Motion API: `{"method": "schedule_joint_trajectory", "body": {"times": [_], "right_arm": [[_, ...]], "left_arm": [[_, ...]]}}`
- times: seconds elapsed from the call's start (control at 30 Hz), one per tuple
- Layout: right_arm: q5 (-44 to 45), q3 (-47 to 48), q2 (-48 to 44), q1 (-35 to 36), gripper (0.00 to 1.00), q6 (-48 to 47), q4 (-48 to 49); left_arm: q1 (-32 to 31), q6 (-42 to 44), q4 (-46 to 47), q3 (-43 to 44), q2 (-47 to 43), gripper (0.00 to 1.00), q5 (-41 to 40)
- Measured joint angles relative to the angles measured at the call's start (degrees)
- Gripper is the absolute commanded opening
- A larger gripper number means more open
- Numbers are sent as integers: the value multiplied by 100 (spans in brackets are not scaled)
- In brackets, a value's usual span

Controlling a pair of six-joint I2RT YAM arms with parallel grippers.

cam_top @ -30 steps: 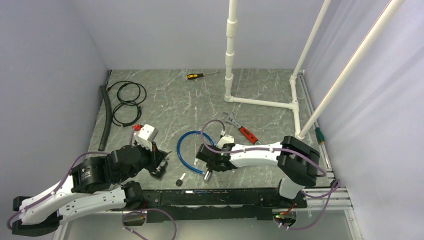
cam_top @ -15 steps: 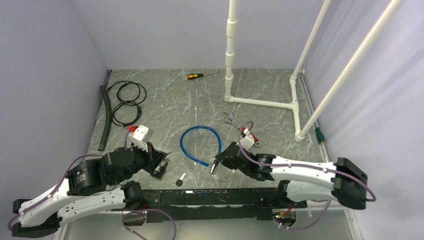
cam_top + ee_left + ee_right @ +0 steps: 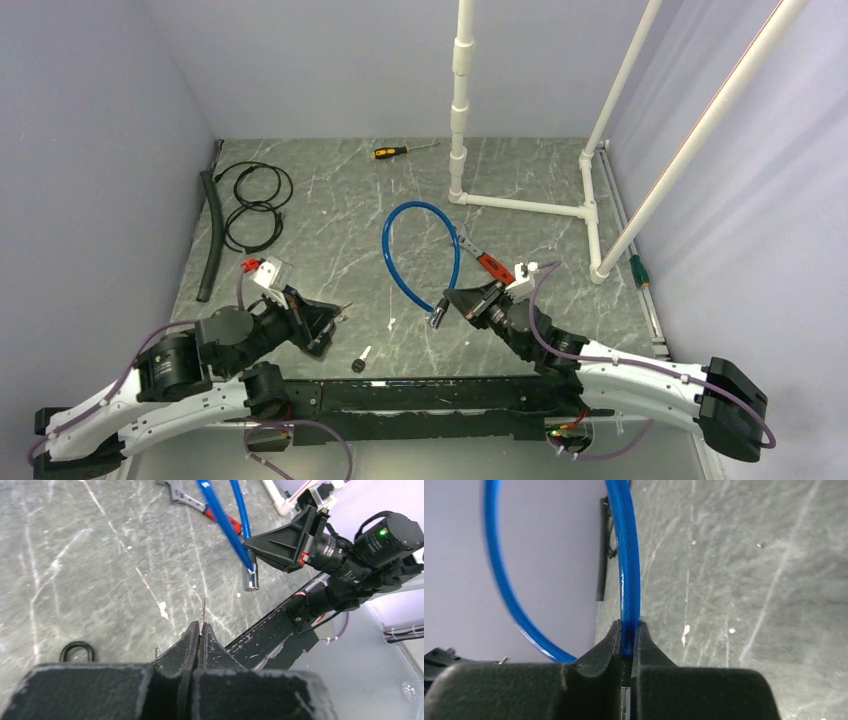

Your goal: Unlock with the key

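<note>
My left gripper [image 3: 335, 318] [image 3: 200, 630] is shut on a thin metal key [image 3: 202, 611], whose blade sticks out past the fingertips. My right gripper [image 3: 447, 303] [image 3: 628, 630] is shut on the blue cable lock [image 3: 420, 255] [image 3: 629, 570], close to its metal cylinder end [image 3: 437, 317] [image 3: 251, 579]. The cable loop stands up off the table behind it. In the left wrist view the key tip points toward the cylinder end, a short gap away. The keyhole itself is not visible.
A small black-headed piece [image 3: 360, 360] lies near the front rail. A red-handled wrench [image 3: 487, 262] lies behind the right gripper. Farther back are a white pipe frame [image 3: 520, 205], a yellow screwdriver [image 3: 395, 151], coiled black cables [image 3: 250, 200] and a black hose [image 3: 211, 235].
The right arm has swung out to the right and lifted the blue cable lock off the table, loop now raised. The left gripper with the key stayed in about the same place.
</note>
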Motion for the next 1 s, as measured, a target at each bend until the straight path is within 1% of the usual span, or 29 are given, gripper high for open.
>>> {"method": "schedule_joint_trajectory", "body": {"times": [0.13, 0.33, 0.53, 0.67, 0.77, 0.87, 1.0], "right_arm": [[-365, 13, 33, -155, 0, -393, 409], [-935, 195, 105, -155, 0, -813, 835], [-1237, 280, 195, -157, 0, -894, 1119], [-1493, 282, 387, -157, 0, -896, 1491], [-1714, 317, 483, -164, 0, -901, 1700], [-1812, 437, 415, -168, 0, -918, 1681], [-1775, 669, 7, -181, 0, -984, 1388]], "left_arm": [[0, 74, 804, -428, -24, 0, 337], [0, 232, 2374, -918, 17, 0, 914], [0, 315, 3517, -1128, 254, 0, 1062], [0, 435, 4177, -1283, 378, 0, 1272], [0, 487, 4430, -1285, 455, 0, 1405], [0, 481, 4503, -1270, 452, 0, 1644], [0, 479, 4111, -977, 391, 0, 2122]]}}
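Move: From my left hand, which already grips the key, the lock end of the blue cable lock is about 20 cm to the right, 5 cm ahead and 12 cm lower. The padlock lies about 7 cm ahead and 6 left of it, the loose black key 2 ahead and 2 right, both some 24 cm down. From my right hand, holding the cable just above the lock, my key is roughly 20 cm left, 5 back, 8 up; the wrench is 13 ahead, 9 right, 15 below. I carry the key right and up towards the lock, nearly 9 cm across and 8 cm up, easing back at the end while my left fingers swing clockwise and tip from slightly down to slightly up. My right hand keeps its pinch on the cable and lifts the lock about 10 cm, bringing it some 4 cm left and 3 back, its fingers tipping up and turning counter-clockwise. ##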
